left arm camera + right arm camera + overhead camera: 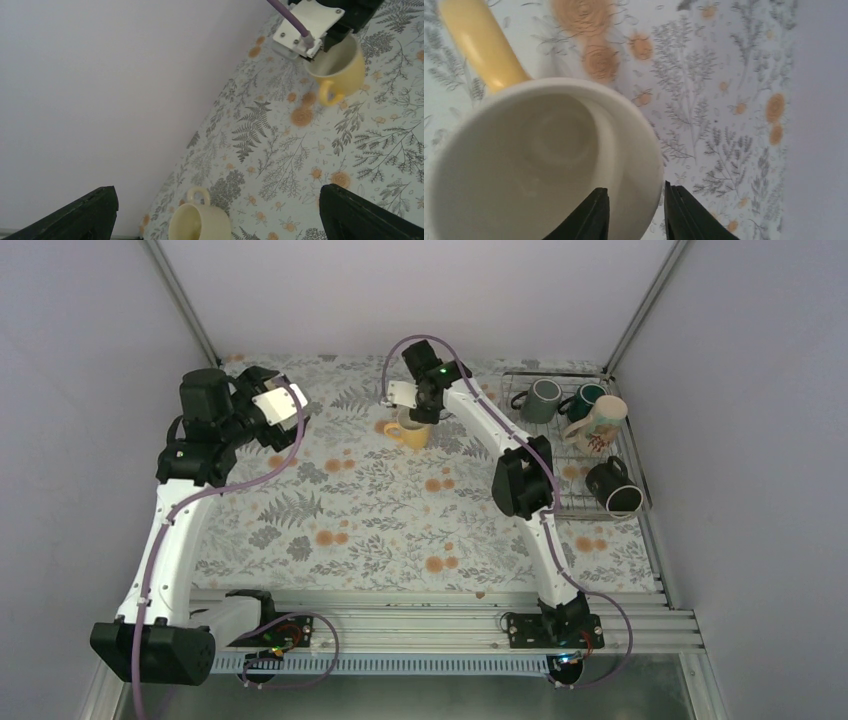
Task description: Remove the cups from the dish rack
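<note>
The yellow cup (410,430) stands upright on the floral table at the back middle, handle toward the left arm; it also shows in the left wrist view (337,70) and fills the right wrist view (544,165). My right gripper (418,412) (636,195) sits astride its rim, one finger inside and one outside, jaws slightly parted with a thin gap at the outer finger. A cream-white cup (200,222) stands upright below my left gripper (216,200), which is wide open and empty. The dish rack (572,445) at the right holds a grey cup (540,400), a teal cup (585,398), a pale patterned cup (600,425) and a black cup (612,487).
The left arm (215,425) is raised over the table's back left, near the wall. Walls close in the table on the left, back and right. A metal rail (430,625) with both arm bases runs along the near edge.
</note>
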`<action>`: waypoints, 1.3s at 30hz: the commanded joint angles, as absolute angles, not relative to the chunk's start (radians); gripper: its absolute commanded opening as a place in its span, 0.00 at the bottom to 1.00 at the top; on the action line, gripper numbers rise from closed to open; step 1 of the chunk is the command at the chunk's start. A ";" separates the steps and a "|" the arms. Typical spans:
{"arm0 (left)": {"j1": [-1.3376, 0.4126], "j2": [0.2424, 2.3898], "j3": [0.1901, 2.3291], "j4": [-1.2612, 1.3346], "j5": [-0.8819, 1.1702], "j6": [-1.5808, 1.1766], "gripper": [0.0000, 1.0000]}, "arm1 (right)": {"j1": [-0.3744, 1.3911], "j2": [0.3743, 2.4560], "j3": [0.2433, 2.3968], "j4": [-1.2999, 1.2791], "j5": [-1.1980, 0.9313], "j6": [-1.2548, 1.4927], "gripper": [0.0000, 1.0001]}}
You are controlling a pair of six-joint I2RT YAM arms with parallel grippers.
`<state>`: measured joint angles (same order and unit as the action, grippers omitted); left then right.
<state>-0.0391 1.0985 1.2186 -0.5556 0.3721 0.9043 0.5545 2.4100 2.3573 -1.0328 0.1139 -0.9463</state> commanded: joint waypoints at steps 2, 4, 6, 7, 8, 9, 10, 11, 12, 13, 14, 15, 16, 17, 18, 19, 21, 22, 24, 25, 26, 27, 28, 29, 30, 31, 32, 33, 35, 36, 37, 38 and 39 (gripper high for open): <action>-0.032 1.086 1.197 -0.550 0.434 0.877 1.00 | 0.543 2.389 2.344 -0.887 0.174 -0.919 0.36; -0.032 1.080 1.187 -0.548 0.446 0.868 1.00 | 0.543 2.387 2.340 -0.863 0.183 -0.911 0.44; -0.032 1.071 1.172 -0.544 0.452 0.865 1.00 | 0.539 2.382 2.338 -0.845 0.183 -0.898 0.47; -0.033 1.067 1.166 -0.541 0.452 0.864 1.00 | 0.536 2.378 2.337 -0.838 0.178 -0.893 0.48; -0.032 1.062 1.160 -0.539 0.452 0.863 1.00 | 0.534 2.370 2.331 -0.828 0.176 -0.888 0.51; -0.032 1.058 1.156 -0.538 0.453 0.862 1.00 | 0.532 2.362 2.316 -0.815 0.176 -0.885 0.55; -0.032 1.056 1.153 -0.537 0.454 0.860 1.00 | 0.530 2.353 2.305 -0.802 0.176 -0.879 0.58; -0.032 1.053 1.151 -0.538 0.456 0.856 1.00 | 0.527 2.343 2.299 -0.795 0.175 -0.873 0.61; -0.033 1.051 1.152 -0.537 0.456 0.851 1.00 | 0.526 2.334 2.300 -0.794 0.170 -0.864 0.64; -0.033 1.049 1.153 -0.536 0.458 0.842 1.00 | 0.523 2.324 2.305 -0.798 0.161 -0.849 0.68; -0.032 1.048 1.158 -0.535 0.460 0.830 1.00 | 0.518 2.312 2.308 -0.803 0.149 -0.834 0.72; -0.032 1.046 1.165 -0.535 0.467 0.814 1.00 | 0.513 2.294 2.310 -0.807 0.131 -0.812 0.78; -0.034 1.044 1.171 -0.532 0.474 0.798 1.00 | 0.507 2.274 2.308 -0.812 0.110 -0.789 0.91; -0.032 1.040 1.173 -0.521 0.481 0.773 1.00 | 0.500 2.248 2.305 -0.815 0.085 -0.764 0.98; -0.033 1.035 1.171 -0.498 0.485 0.746 1.00 | 0.493 2.221 2.300 -0.819 0.060 -0.735 1.00; -0.032 1.030 1.168 -0.473 0.490 0.717 1.00 | 0.488 2.196 2.294 -0.822 0.039 -0.708 1.00; -0.037 1.024 1.155 -0.415 0.500 0.656 1.00 | 0.476 2.134 2.266 -0.827 0.003 -0.654 1.00; -0.043 1.025 1.149 -0.388 0.505 0.632 1.00 | 0.472 2.100 2.243 -0.821 -0.004 -0.631 1.00; -0.079 1.037 1.141 -0.347 0.495 0.604 1.00 | 0.463 2.016 2.187 -0.811 -0.009 -0.593 1.00; -0.115 1.046 1.138 -0.329 0.464 0.595 1.00 | 0.458 1.975 2.155 -0.803 -0.002 -0.575 1.00; -0.155 1.060 1.134 -0.310 0.419 0.591 1.00 | 0.453 1.935 2.125 -0.789 0.008 -0.553 1.00; -0.205 1.074 1.128 -0.281 0.369 0.592 1.00 | 0.442 1.900 2.092 -0.776 0.010 -0.536 1.00; -0.256 1.091 1.123 -0.258 0.315 0.593 1.00 | 0.430 1.858 2.057 -0.760 0.019 -0.511 1.00; -0.302 1.116 1.123 -0.244 0.277 0.595 1.00 | 0.416 1.821 2.020 -0.730 0.040 -0.491 1.00; -0.345 1.143 1.129 -0.237 0.250 0.597 1.00 | 0.399 1.786 1.983 -0.702 0.063 -0.472 1.00; -0.386 1.177 1.141 -0.233 0.230 0.597 1.00 | 0.379 1.757 1.956 -0.683 0.078 -0.456 1.00; -0.426 1.213 1.150 -0.225 0.208 0.602 1.00 | 0.354 1.735 1.939 -0.677 0.077 -0.447 1.00; -0.467 1.260 1.159 -0.212 0.179 0.611 1.00 | 0.326 1.715 1.926 -0.679 0.068 -0.442 1.00; -0.531 1.336 1.174 -0.178 0.131 0.644 1.00 | 0.271 1.682 1.894 -0.680 0.046 -0.434 1.00; -0.555 1.373 1.187 -0.167 0.117 0.659 1.00 | 0.246 1.672 1.878 -0.680 0.034 -0.432 1.00; -0.576 1.414 1.206 -0.166 0.118 0.672 1.00 | 0.220 1.654 1.865 -0.679 0.025 -0.431 1.00; -0.594 1.452 1.231 -0.172 0.125 0.680 0.99 | 0.196 1.630 1.852 -0.681 0.018 -0.432 0.98; -0.610 1.494 1.264 -0.190 0.139 0.683 0.96 | 0.172 1.621 1.844 -0.685 0.007 -0.430 0.96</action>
<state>-0.5526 1.3922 1.1698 -0.2176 0.1864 0.6415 0.2455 1.6653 1.8900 -0.6994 0.0364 -0.4782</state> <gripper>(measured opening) 0.992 0.986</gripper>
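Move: The yellow cup's middle is about 2 cm back, 3 cm left and 4 cm below my right hand, whose fingers are at its rim. From that hand, the rack's grey cup lies roughly 6 cm ahead and 27 cm right, the green cup 10 cm right of the grey one. My left hand has the yellow cup about 14 cm ahead, 22 cm right and 26 cm below, and the white cup some 21 cm ahead and 12 cm left, equally low. I spread my right fingers wide to free the yellow cup's rim, easing a little forward, then lift that hand fast by about 26 cm and swing it right to the rack side, turning clockwise and tipping the fingers up. My left hand, still wide open, dips and recovers slightly, then sweeps about 18 cm right and finally down towards the yellow cup. ##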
